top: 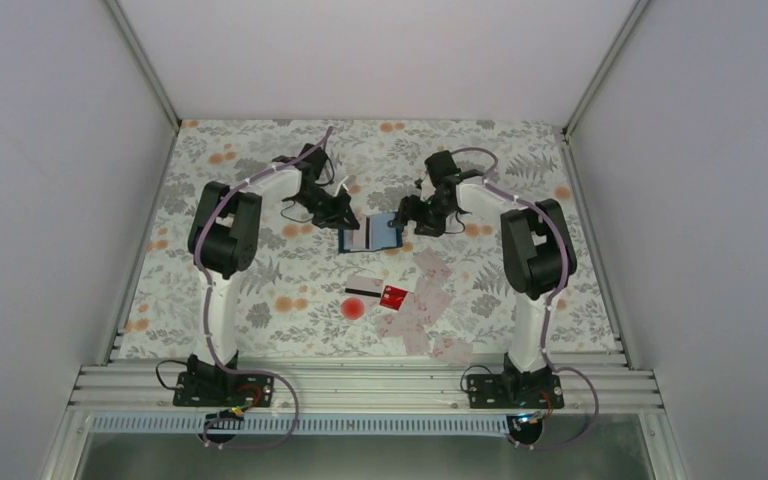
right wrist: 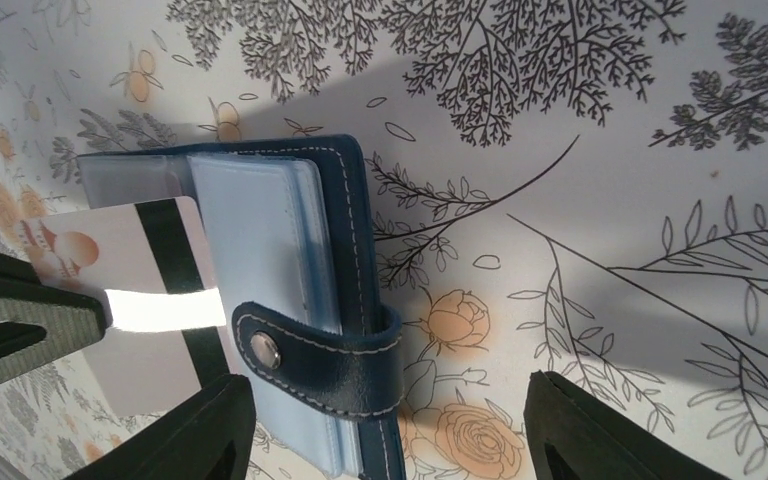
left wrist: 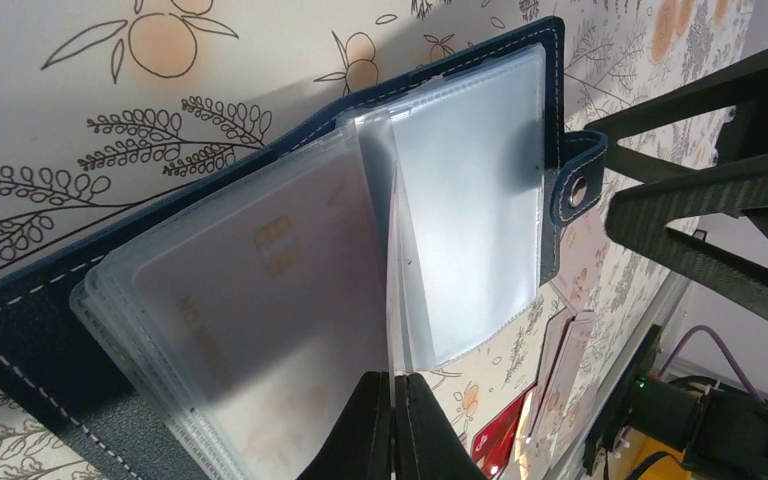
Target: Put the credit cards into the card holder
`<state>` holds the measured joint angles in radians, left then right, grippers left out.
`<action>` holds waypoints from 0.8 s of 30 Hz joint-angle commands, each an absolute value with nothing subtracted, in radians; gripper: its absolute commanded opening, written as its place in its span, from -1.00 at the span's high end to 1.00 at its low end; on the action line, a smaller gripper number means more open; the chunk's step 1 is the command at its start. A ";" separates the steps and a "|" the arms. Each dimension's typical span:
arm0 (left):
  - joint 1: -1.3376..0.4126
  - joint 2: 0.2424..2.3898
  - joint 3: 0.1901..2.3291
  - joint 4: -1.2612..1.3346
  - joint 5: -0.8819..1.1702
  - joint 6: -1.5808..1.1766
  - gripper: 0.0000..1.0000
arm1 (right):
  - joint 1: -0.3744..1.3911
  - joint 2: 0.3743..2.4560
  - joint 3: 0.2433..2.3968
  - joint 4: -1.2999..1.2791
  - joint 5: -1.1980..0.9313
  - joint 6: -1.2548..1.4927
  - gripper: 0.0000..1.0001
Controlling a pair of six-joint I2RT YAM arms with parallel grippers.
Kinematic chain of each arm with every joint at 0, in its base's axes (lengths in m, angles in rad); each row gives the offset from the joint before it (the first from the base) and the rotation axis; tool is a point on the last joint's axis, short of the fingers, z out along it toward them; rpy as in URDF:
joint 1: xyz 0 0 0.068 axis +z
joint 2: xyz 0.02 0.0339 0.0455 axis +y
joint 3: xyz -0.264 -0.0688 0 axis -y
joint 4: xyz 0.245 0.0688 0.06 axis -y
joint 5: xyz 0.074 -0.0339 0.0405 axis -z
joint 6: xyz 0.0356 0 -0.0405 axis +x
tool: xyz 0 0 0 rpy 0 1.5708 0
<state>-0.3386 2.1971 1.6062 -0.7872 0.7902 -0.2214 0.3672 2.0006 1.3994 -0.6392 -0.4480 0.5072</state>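
Observation:
The navy card holder [top: 372, 236] lies open on the floral cloth between both arms, its clear pockets fanned out [left wrist: 260, 290]. My left gripper [left wrist: 393, 400] is shut on a credit card seen edge-on, standing among the pockets. In the right wrist view that card [right wrist: 145, 375] shows white with a black stripe. My right gripper [right wrist: 390, 425] is open, its fingers either side of the holder's snap tab [right wrist: 320, 355] and right cover, not touching. More credit cards lie nearer the bases: a striped white one [top: 363, 288], a red one [top: 394, 296], and pale pink ones [top: 430, 300].
The left gripper's body [right wrist: 20, 320] shows close to the holder's left side, and the right gripper [left wrist: 720, 200] looms at its tab side. White walls enclose the table on three sides. An aluminium rail [top: 360, 385] runs along the near edge.

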 commanded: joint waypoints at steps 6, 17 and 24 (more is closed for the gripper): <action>-0.339 2.225 1.634 -0.803 0.808 -0.255 0.95 | 0.383 2.047 1.457 -0.646 -0.459 0.486 -0.35; -0.336 2.243 1.640 -0.807 0.831 -0.261 0.95 | 0.397 2.096 1.478 -0.663 -0.472 0.442 0.14; -0.337 2.244 1.636 -0.802 0.838 -0.263 0.95 | 0.397 2.109 1.478 -0.665 -0.479 0.434 0.39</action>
<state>-0.3374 2.2200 1.6196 -0.7952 0.8280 -0.2520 0.3882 2.0972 1.4578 -0.6521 -0.4656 0.4503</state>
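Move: My right hand is open just above the holder's snap strap, which lies about 2 cm to its left, level fore and aft, and 3 cm below. From that hand the clear pocket page is some 5 cm left, 1 cm back and 4 cm down; the striped card pinched in my left hand is 8 cm left and 1 cm back, about 2 cm lower. From my left hand, the same page lies about 5 cm right, 1 cm back and 3 cm down. I sink my right hand about 2 cm onto the snap strap while easing it a good 1 cm to the left, closing the fingers to about half their gap so they come in on either side of the strap at the holder's edge. My left hand stays put, keeping its pinch on the striped card over the pocket page. ##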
